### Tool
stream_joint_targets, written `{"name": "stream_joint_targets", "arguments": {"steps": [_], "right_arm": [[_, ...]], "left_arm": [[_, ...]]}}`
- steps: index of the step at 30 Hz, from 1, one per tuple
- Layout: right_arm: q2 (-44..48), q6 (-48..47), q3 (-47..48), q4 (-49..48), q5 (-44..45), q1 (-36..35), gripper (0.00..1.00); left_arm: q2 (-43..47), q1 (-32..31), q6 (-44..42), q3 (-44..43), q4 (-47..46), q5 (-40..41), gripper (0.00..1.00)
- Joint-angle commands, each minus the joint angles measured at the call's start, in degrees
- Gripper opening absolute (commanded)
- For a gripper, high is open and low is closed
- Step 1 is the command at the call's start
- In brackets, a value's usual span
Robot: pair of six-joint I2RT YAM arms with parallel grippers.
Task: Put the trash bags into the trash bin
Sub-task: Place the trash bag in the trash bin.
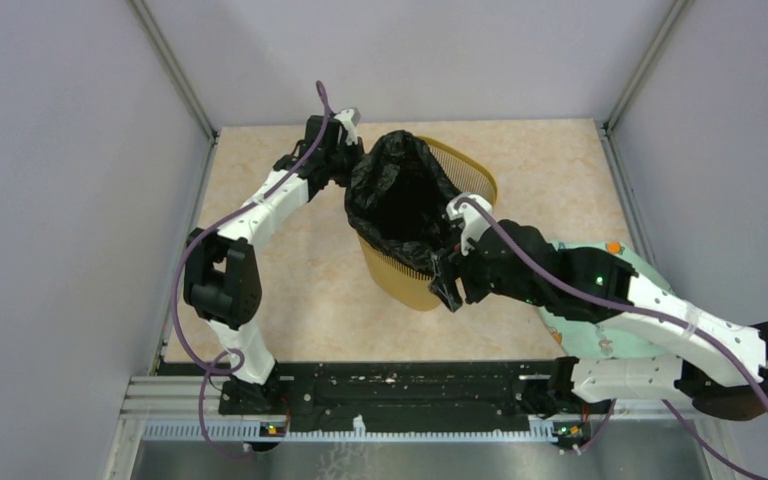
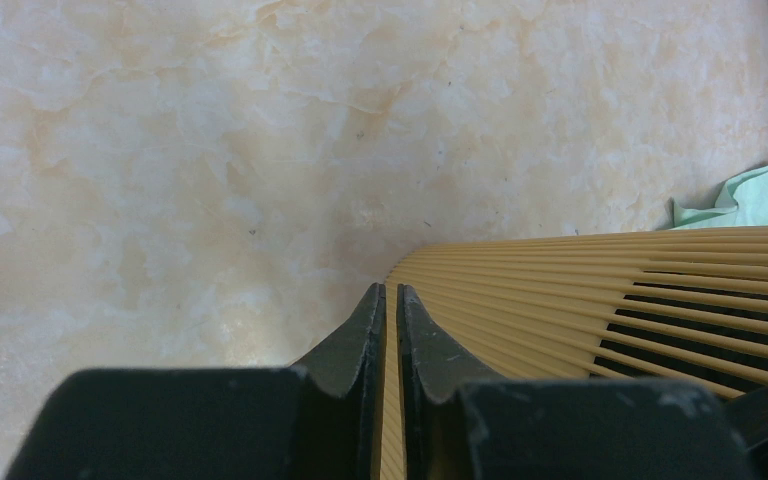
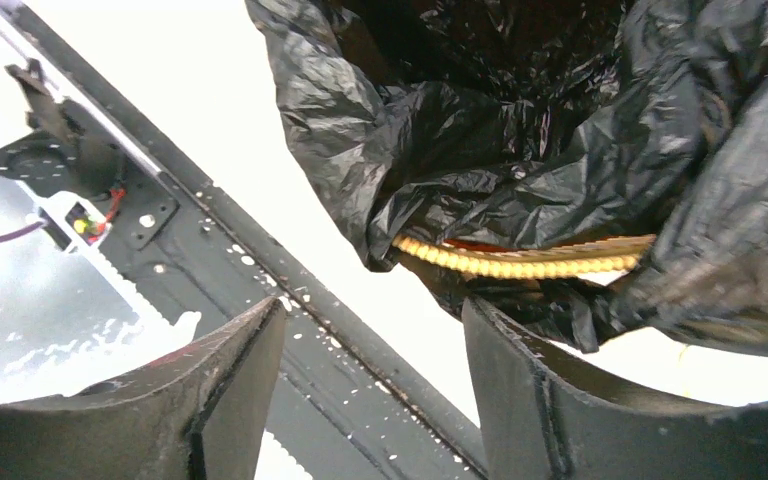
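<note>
The mustard-yellow trash bin stands mid-table. A glossy black trash bag sits in its mouth and spills over the rim. My left gripper is at the bin's far-left rim, against the bag's edge. In the left wrist view its jaws are shut to a thin slit, with only the bin's ribbed wall behind it. My right gripper is at the near rim. In the right wrist view it stands open and empty, with the crinkled bag and the yellow rim just beyond its right finger.
A pale green patterned cloth lies under the right arm at the table's right side, and its corner shows in the left wrist view. The black mounting rail runs along the near edge. Grey walls enclose the table on three sides.
</note>
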State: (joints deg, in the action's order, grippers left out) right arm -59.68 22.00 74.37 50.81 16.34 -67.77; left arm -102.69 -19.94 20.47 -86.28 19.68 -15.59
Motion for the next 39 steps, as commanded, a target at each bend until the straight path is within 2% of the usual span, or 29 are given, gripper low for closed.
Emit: {"name": "stream_joint_targets", "arguments": {"steps": [1,6,10,13,16,20,24,31,39], "right_arm": [[1.9,-1.4,6.9,4.7,-2.9,-0.3,0.69],[0.9,-1.1,13.0,6.7,-0.5,-0.2,0.69],[-2.6,-2.8,19.6,7.4,4.8,2.3,0.62],[-5.9,-5.8,23.6,5.8,-1.3,10.6,0.55],[-8.9,-9.0,26.3,3.3,-8.8,19.0,0.52],[-14.5,-12.1,29.5,1.1,-14.4,27.4,0.49],[-19.4,-13.6,30.4,-0.3,-18.8,32.4,0.44],[-22.7,-13.3,31.0,-2.1,-22.8,34.7,0.40],[-24.7,-13.0,30.4,-2.5,-22.6,34.9,0.35]], "left_arm": [[-0.2,0.1,-0.9,-2.3,-2.5,-1.1,0.14],[-0.3,0.0,-0.6,-2.4,-2.8,-1.6,0.14],[-0.2,-0.1,-0.4,-2.4,-3.0,-1.9,0.14],[-0.4,-0.2,-0.3,-2.4,-3.1,-2.1,0.14],[-0.4,-0.3,-0.3,-2.5,-3.1,-2.1,0.14],[-0.4,-0.4,-0.2,-2.5,-3.2,-2.1,0.14],[-0.4,-0.5,-0.1,-2.6,-3.4,-2.3,0.14],[-0.5,-0.6,-0.1,-2.9,-3.3,-2.6,0.14],[-0.4,-0.6,-0.1,-3.0,-3.2,-2.8,0.14]]}}
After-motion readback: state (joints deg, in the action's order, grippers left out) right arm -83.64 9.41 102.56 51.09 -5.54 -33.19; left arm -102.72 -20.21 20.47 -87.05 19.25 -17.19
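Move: Some 18 cm ahead of the empty right hand, about in line with it and level in height, lies the aim: the bag's loose edge crossing the bin's mouth. The bin's bare rear-right rim stands roughly 9 cm to the right of that edge and a few centimetres lower. The bag's front flap hangs about 3 cm ahead of the right hand, 3 cm left and 4 cm below. From the left hand, that loose edge lies some 12 cm back, 15 cm right and 9 cm higher. Rising about 10 cm clear of the front flap, the right hand then swings forward over the bin's right side, some 18 cm towards the bag's loose edge, and sinks about 5 cm at the far end. The wrist turns roughly 10 degrees clockwise on balance while the fingers, already open, narrow to little more than half their gap, one on each side of the edge in view, without shutting. ##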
